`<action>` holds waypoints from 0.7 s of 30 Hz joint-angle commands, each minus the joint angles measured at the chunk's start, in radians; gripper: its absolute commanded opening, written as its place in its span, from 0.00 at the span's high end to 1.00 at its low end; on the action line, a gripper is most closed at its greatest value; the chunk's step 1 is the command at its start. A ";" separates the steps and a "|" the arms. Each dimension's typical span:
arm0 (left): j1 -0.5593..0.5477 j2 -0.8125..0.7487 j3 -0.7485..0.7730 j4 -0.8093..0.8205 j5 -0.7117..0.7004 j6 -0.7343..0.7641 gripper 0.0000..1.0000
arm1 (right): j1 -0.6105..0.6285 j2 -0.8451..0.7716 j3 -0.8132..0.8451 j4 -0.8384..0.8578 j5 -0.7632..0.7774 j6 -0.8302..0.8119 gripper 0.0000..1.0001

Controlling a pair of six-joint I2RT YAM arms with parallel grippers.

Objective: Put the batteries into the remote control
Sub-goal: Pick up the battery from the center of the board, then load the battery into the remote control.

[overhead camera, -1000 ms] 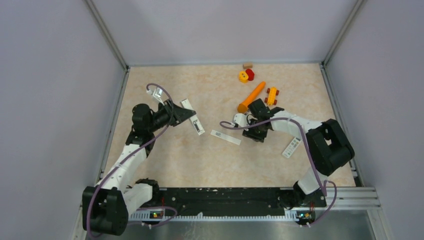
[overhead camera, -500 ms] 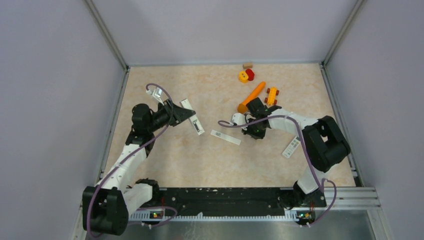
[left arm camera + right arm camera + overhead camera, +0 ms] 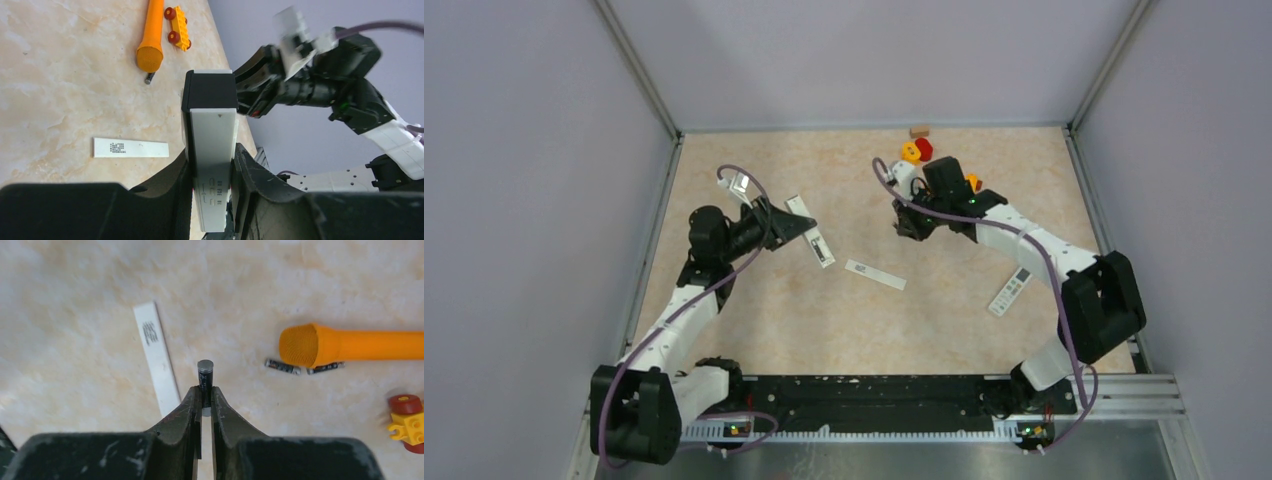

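My left gripper [image 3: 210, 167] is shut on the remote control [image 3: 210, 135], a slim white bar with its black end pointing away from the wrist. In the top view that gripper [image 3: 792, 228] holds the remote control [image 3: 814, 240] left of centre, above the table. My right gripper [image 3: 203, 392] is shut on one of the batteries [image 3: 205, 374], which sticks out past the fingertips. Two more batteries [image 3: 282, 366] lie on the table by the carrot's blunt end. From above, the right gripper [image 3: 911, 224] hangs right of centre, over the table.
A thin white strip with print [image 3: 874, 273] lies flat between the arms. An orange carrot toy [image 3: 350, 345] and a yellow toy car [image 3: 178, 27] sit behind it. A wider white remote [image 3: 1009, 292] lies at the right. Small yellow and red toys [image 3: 914, 151] sit at the back.
The right gripper closed on a battery, then rose and swung toward the back of the table. The left arm and the remote have not moved.
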 commanded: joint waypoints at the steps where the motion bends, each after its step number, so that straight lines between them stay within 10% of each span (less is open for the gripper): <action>1: 0.003 0.019 0.032 0.115 0.025 -0.046 1.00 | 0.000 -0.047 0.149 0.031 -0.074 0.418 1.00; 9: -0.052 0.081 0.006 0.229 0.001 -0.135 1.00 | 0.094 -0.028 0.267 -0.234 -0.024 0.635 1.00; 21: -0.087 0.195 -0.015 0.324 -0.029 -0.238 1.00 | 0.281 -0.065 0.338 -0.190 0.025 0.772 1.00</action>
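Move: The remote control, pinched in the left hand with its battery bay towards the robot, lies about 20 cm to the left of the right hand's held battery, 4 cm back and some 12 cm higher. From that hand the loose white cover lies on the table 11 cm back, 6 cm left and 10 cm below; the orange microphone 8 cm ahead and 6 cm right. From the left hand, the battery is about 20 cm right, 4 cm ahead and 12 cm lower. Rising steeply at first, about 9 cm, then sweeping back and left at that height by roughly 10 cm each way, the right hand carries its pinched battery over towards the open-bay end of the remote control, its wrist turning some 30 degrees so the fingers point more to the left. The left hand brings the remote control about 3 cm right to meet it, then also sinks slightly; both grips stay shut. ##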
